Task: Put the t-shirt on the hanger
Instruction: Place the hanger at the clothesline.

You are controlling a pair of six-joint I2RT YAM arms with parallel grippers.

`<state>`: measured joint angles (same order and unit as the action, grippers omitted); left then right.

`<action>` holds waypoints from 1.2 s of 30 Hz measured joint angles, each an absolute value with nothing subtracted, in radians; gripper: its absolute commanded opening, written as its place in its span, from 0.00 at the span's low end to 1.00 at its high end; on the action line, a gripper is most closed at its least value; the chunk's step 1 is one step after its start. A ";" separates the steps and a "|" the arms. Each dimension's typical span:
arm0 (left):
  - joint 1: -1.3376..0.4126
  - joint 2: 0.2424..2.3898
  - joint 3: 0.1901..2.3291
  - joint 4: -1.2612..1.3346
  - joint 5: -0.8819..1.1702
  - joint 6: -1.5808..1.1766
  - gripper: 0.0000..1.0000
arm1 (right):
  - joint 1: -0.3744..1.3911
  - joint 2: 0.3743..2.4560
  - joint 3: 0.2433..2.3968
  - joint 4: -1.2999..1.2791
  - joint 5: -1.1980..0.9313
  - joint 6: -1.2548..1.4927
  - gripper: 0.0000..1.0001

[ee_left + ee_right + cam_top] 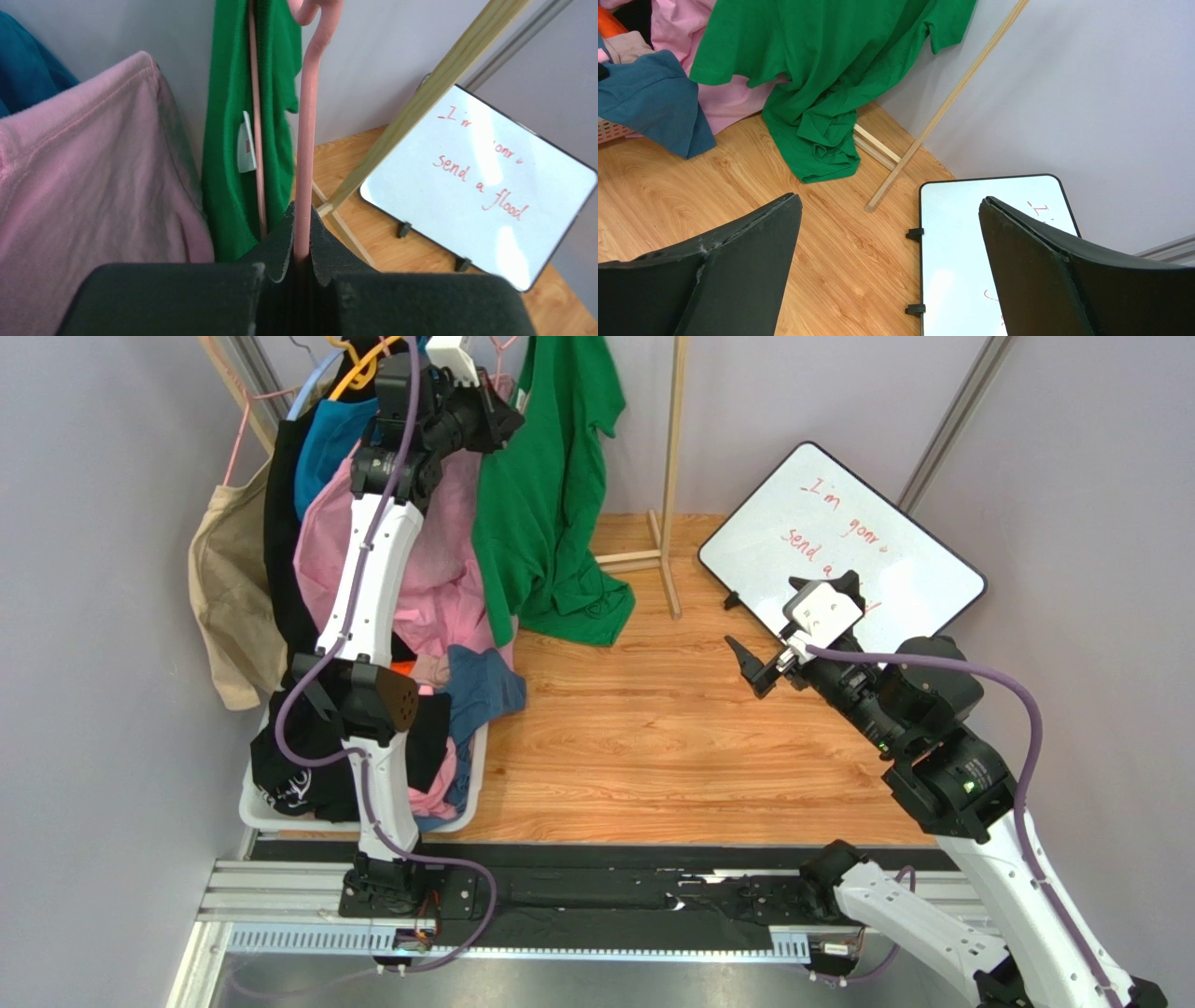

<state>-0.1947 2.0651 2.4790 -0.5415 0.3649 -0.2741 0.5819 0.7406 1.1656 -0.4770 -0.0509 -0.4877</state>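
The green t-shirt (pixel 547 490) hangs at the rack, its lower end bunched on the wooden floor (pixel 819 150). In the left wrist view its neck, with a white label (pixel 246 143), hangs over one pale-pink wire of the hanger (pixel 307 140). My left gripper (pixel 302 210) is raised at the rack (pixel 484 413) and shut on the hanger's other wire, at the shirt's left edge. My right gripper (pixel 889 203) stands open and holds nothing, high over the floor beside the whiteboard (pixel 797 630), well right of the shirt.
A pink t-shirt (pixel 435 546) and a teal shirt (pixel 330 441) hang left of the green one. Below them a white basket (pixel 260 812) holds clothes. The rack's wooden post (pixel 676 476) and a whiteboard (pixel 842 560) stand to the right. A beige bag (pixel 232 588) hangs far left.
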 measured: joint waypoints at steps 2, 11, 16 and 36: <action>-0.178 2.074 2.479 -0.538 0.413 -0.314 0.00 | 0.582 0.738 1.160 -0.477 -0.051 -0.485 1.00; -0.141 2.079 2.436 -0.469 0.601 -0.503 0.00 | 0.582 0.731 1.149 -0.477 -0.052 -0.474 1.00; -0.121 2.083 2.391 -0.444 0.637 -0.581 0.00 | 0.582 0.730 1.143 -0.477 -0.052 -0.473 1.00; -0.104 1.736 2.053 -0.537 0.326 -0.496 0.99 | 0.582 0.722 1.160 -0.541 -0.051 -0.468 1.00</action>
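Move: The green t-shirt, already on the pink hanger in the left hand, hangs with its middle about 18 cm below that hand, 2 cm back and 3 cm to the right; the clothesline itself is out of view. The hung pink shirt is roughly 14 cm to the left, 5 cm back and 16 cm below; the wooden post is some 20 cm to the right, 3 cm ahead. From the idle right hand the t-shirt lies about 27 cm ahead, 28 cm left, 12 cm lower. The loaded hanger is first turned and eased down about 2 cm in the still-shut left fingers, the wrist rolling its left side down, tipping forward and swinging clockwise, some 20 degrees in all. The fingers then spread wide and let the hanger go while the hand sinks a little more; finally the hand backs off, about 6 cm back and 5 cm left, rising some 3 cm and swinging counter-clockwise. ##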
